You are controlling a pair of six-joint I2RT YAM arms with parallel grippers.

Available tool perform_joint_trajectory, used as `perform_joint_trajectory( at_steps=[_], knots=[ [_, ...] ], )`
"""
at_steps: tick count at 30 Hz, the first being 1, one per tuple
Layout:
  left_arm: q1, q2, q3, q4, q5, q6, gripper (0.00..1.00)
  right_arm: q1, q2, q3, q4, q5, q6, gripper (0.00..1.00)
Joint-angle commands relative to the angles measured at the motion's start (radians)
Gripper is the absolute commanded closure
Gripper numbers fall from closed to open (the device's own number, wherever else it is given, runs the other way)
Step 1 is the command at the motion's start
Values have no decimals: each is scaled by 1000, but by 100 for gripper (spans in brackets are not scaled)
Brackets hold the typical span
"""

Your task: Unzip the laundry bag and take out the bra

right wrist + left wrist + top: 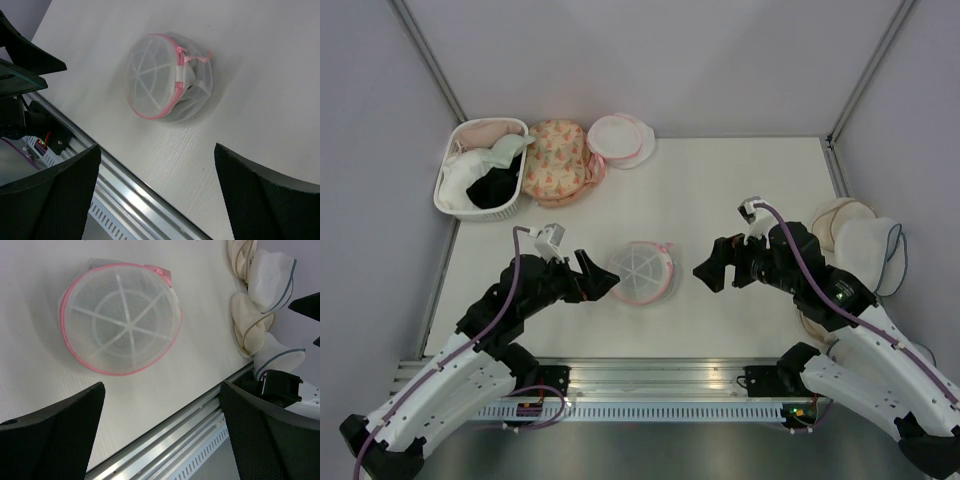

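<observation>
The laundry bag [642,270] lies zipped shut on the white table between my two grippers, a round white mesh dome with pink edging. The left wrist view shows its ribbed top [122,320] and a pink zip tab [163,273]. In the right wrist view the laundry bag [167,77] shows its side, with the pink zip pull [183,52] on top. A dim grey shade shows through the mesh; the bra is hidden. My left gripper [598,277] [162,390] is open just left of the bag. My right gripper [706,266] [156,150] is open a short way to its right.
A white basket [448,196] at the back left holds white and black garments. Beside it lie a peach floral dome bag [556,160] and a flat white bag with pink edging [620,140]. White domes with blue edging [865,250] crowd the right edge. The metal rail [650,375] runs along the near edge.
</observation>
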Motion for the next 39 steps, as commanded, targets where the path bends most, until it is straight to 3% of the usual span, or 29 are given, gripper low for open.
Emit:
perform_joint_trajectory(
  at_steps=[1,7,13,18,20,21,23,24,25,26,27,28,34,39],
  knots=[
    [-1,7,31,40,31,-4,0,5,-17,-2,47,-26,-2,2],
    [-14,7,-126,251,10,-199,0,4,3,-86,99,-26,16,2],
    [-133,165,-98,256,-223,-171,0,5,44,-135,110,48,12,2],
    [-190,217,-149,305,-277,-271,0,5,104,-118,125,77,-10,2],
    [-257,231,-183,426,-259,-286,5,5,127,-106,133,92,-17,3],
    [-283,245,-183,466,-231,-283,17,5,136,-100,134,104,-20,5],
    [-375,327,-158,540,-190,-237,27,5,161,-86,139,115,-25,17],
    [-406,364,-105,575,-147,-214,45,5,167,-83,138,117,-23,26],
    [-440,448,-73,583,-144,-164,58,5,179,-80,138,118,-23,59],
    [-505,479,-40,584,-148,-138,74,5,184,-79,139,124,-19,74],
    [-533,514,9,583,-178,-115,97,5,185,-77,132,129,-11,92],
    [-552,539,23,592,-186,-83,98,4,185,-74,125,153,-7,100],
    [-561,757,76,663,-173,10,98,4,135,-77,107,183,1,100],
    [-535,950,150,533,-250,7,98,5,116,-69,59,200,-2,100]
  ],
)
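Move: Beyond the left hand, the laundry bag's middle lies about 11 cm ahead, 9 cm to the right and 15 cm down. From the right hand it is roughly 10 cm ahead, 15 cm left and 20 cm down. The bag's pink zip ribbon is some 6 cm farther out and 6 cm right of its middle. Pink-rimmed pouches lie some 52 cm straight ahead of the left hand, the floral bag about 47 cm ahead and 18 cm left. Sinking about 7 cm at first, the left hand then sweeps right and back along the laundry bag's near side, some 19 cm right in all, shutting its empty fingers and turning some 20 degrees clockwise, and drops again at the end. The right hand lowers about 8 cm and eases slightly forward towards the bag, shuts on nothing, and rises a little. ##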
